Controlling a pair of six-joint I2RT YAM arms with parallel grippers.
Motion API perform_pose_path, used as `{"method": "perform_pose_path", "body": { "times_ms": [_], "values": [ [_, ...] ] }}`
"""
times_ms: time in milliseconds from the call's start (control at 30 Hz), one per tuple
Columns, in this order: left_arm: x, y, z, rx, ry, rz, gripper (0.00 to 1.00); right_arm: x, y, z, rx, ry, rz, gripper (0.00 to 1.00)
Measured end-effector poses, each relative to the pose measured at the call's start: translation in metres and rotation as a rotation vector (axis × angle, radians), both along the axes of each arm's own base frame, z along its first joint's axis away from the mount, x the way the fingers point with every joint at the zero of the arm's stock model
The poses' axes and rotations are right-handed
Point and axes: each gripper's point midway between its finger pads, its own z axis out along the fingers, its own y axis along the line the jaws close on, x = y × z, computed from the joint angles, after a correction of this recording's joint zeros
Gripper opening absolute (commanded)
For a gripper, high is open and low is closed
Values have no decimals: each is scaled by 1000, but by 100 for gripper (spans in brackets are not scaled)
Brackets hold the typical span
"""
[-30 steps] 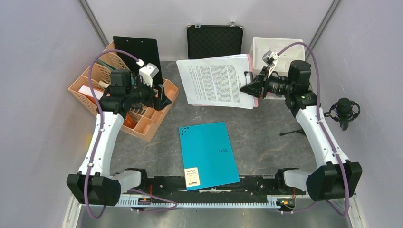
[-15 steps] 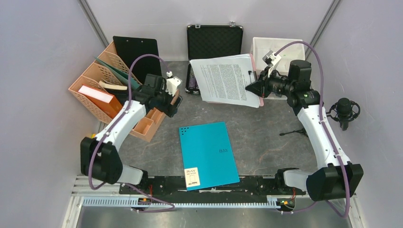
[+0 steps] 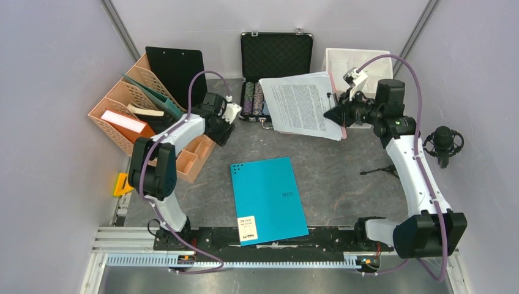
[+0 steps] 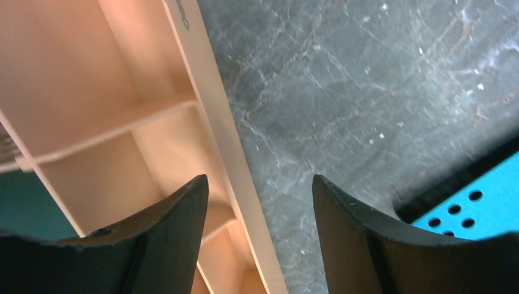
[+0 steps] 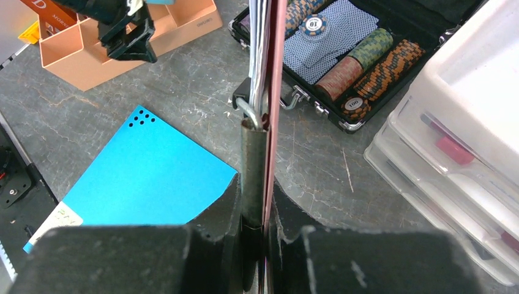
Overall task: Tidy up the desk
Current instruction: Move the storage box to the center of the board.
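Observation:
The desk (image 3: pixel 349 177) is a dark grey mottled tabletop. My right gripper (image 3: pixel 335 115) is shut on a pink clipboard (image 3: pixel 303 104) loaded with printed sheets, holding it off the desk in front of the black case. In the right wrist view the clipboard (image 5: pixel 269 73) runs edge-on out of that gripper (image 5: pixel 264 202). My left gripper (image 3: pixel 221 135) hangs open and empty over the right edge of the orange organiser (image 3: pixel 131 104). In the left wrist view the organiser's rim (image 4: pixel 214 122) passes under the gap of this gripper (image 4: pixel 260 184). A teal folder (image 3: pixel 268 197) lies flat at the front centre.
An open black case (image 3: pixel 275 52) with poker chips (image 3: pixel 254 104) stands at the back. A white drawer box (image 3: pixel 358 61) sits back right, a microphone (image 3: pixel 444 144) at the right wall. A black clipboard (image 3: pixel 177 67) stands behind the organiser, and a yellow object (image 3: pixel 122 184) lies by the left wall.
My right gripper carried the clipboard to the right, uncovering the poker chips. My left arm swung from over the organiser to its right edge, and its jaws narrowed somewhat.

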Motion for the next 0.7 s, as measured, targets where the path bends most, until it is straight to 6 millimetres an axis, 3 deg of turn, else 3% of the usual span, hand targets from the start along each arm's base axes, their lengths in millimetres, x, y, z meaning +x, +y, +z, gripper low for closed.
{"method": "perform_pose_path", "body": {
  "times_ms": [200, 400, 700],
  "values": [
    [17, 1, -15, 44, 10, -16, 57, -2, -3, -3, -7, 14, -3, 0],
    [20, 9, -24, 94, 19, -37, 35, -2, -7, -4, -16, 20, -13, 0],
    [18, 12, -24, 125, -22, -82, 12, 0, -9, 20, -20, -25, -20, 0]
  ]
}}
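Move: The near rim of the peach storage box lies just past my left fingertips, about 2 cm ahead, 1 cm left and 2 cm lower. The poker-chip case is some 17 cm forward and 20 cm right of my left hand; the blue folder lies on the table, about 23 cm back and 18 cm right. From my raised right hand that rim is roughly 40 cm left, about 4 cm farther out and 24 cm below. With my left fingers straddling the storage box's rim, I push forward and down, about 2 cm each and a touch left, then stop descending and close the half-open fingers until they pinch the wall from both sides. My right hand keeps its grip on the clip of the paper-laden clipboard, easing about 1 cm right and then lifting it some 2 cm. ##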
